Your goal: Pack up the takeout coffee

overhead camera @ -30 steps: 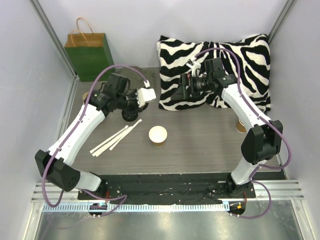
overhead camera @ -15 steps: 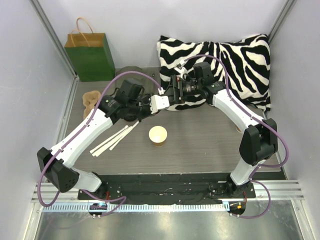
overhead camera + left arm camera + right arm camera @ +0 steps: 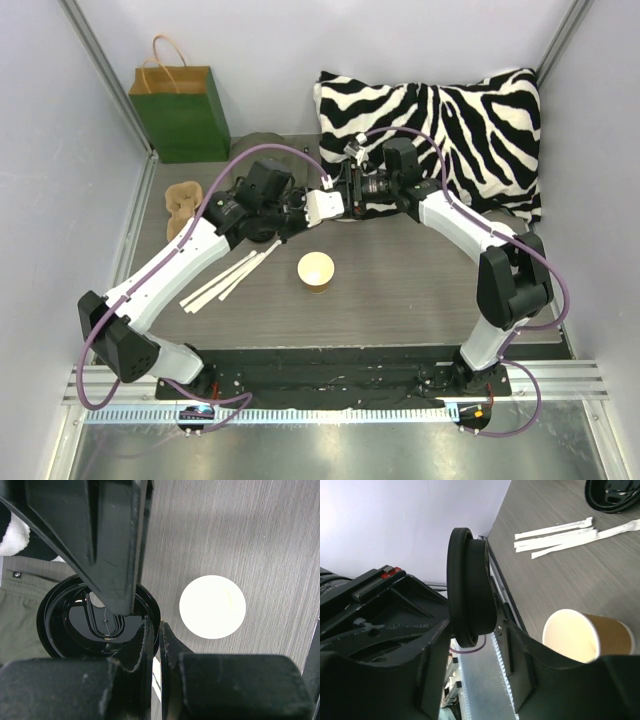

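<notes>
My left gripper [image 3: 155, 627] is shut on the rim of a round black lid [image 3: 75, 625] and holds it above the table. In the top view it [image 3: 335, 203] meets my right gripper [image 3: 350, 188] in front of the pillow. The same lid [image 3: 470, 580] stands edge-on between the right gripper's [image 3: 472, 630] fingers, against one finger, with a gap to the other. A tan cup with a white inside and no lid [image 3: 316, 270] stands upright mid-table, also seen below both wrists [image 3: 212, 606] [image 3: 570, 635]. The takeout coffee's cup is in view.
A green paper bag [image 3: 180, 110] stands at the back left, with a tan pulp tray [image 3: 180, 200] in front of it. A zebra pillow [image 3: 460, 120] fills the back right. White wrapped sticks [image 3: 230, 280] lie left of the cup. A second black lid [image 3: 612, 495] rests on the table.
The left arm swung right toward the centre carrying the lid. The right arm came left off the pillow to meet it, and its jaws have narrowed around the lid.
</notes>
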Action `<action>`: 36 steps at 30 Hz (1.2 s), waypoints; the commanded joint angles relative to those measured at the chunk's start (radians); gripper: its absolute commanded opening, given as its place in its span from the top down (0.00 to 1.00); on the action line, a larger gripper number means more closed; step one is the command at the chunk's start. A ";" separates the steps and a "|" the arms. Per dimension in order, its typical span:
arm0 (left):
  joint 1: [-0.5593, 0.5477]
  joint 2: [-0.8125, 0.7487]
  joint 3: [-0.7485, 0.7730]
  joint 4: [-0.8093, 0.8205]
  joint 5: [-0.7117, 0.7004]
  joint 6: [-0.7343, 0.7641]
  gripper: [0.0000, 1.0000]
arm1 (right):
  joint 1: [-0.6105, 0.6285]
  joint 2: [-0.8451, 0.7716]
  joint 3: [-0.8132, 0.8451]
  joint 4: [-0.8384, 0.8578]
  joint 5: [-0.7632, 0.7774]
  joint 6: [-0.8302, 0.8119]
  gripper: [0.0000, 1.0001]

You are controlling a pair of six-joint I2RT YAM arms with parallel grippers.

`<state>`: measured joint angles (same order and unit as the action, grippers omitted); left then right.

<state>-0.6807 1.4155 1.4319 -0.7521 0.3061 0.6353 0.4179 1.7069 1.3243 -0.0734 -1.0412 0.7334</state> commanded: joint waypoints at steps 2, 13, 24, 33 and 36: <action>-0.005 -0.023 0.001 0.027 0.021 -0.009 1.00 | 0.013 -0.006 0.015 0.173 -0.060 0.106 0.58; 0.030 -0.046 0.094 -0.135 0.063 -0.161 0.50 | -0.024 -0.010 0.099 0.080 -0.083 -0.032 0.99; 0.549 -0.087 0.148 -0.034 0.548 -0.934 0.15 | -0.050 -0.195 0.227 -0.569 0.289 -0.963 0.99; 0.626 -0.116 -0.180 0.396 0.764 -1.598 0.09 | 0.159 -0.576 -0.149 -0.277 0.720 -1.423 0.99; 0.621 -0.118 -0.286 0.612 0.807 -1.787 0.09 | 0.254 -0.691 -0.275 -0.129 0.837 -1.552 0.99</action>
<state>-0.0586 1.3247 1.2282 -0.4599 0.9894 -0.8047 0.6041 1.1061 1.1542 -0.4339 -0.4122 -0.5735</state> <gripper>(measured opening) 0.908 0.308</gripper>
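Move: The coffee lid being handed over lies roughly level. The left fingers pinch its rim, its middle about 4 cm ahead and 1 cm left of them. The right fingers straddle it from above and below, its middle some 2 cm left of the right hand and 1 cm ahead. From the right hand, the open cup stands about 8 cm back, 2 cm left and 16 cm down; a second lid lies 4 cm ahead, 13 cm left, 20 cm down. Close the right gripper onto the lid, then open the left gripper wide and draw it off left and up about 10 cm, dipping at the end. Take the right hand away to the right, first slightly forward and then back towards the cup's side, rising about 5 cm as its wrist rolls some 80 degrees to stand the lid on edge. ##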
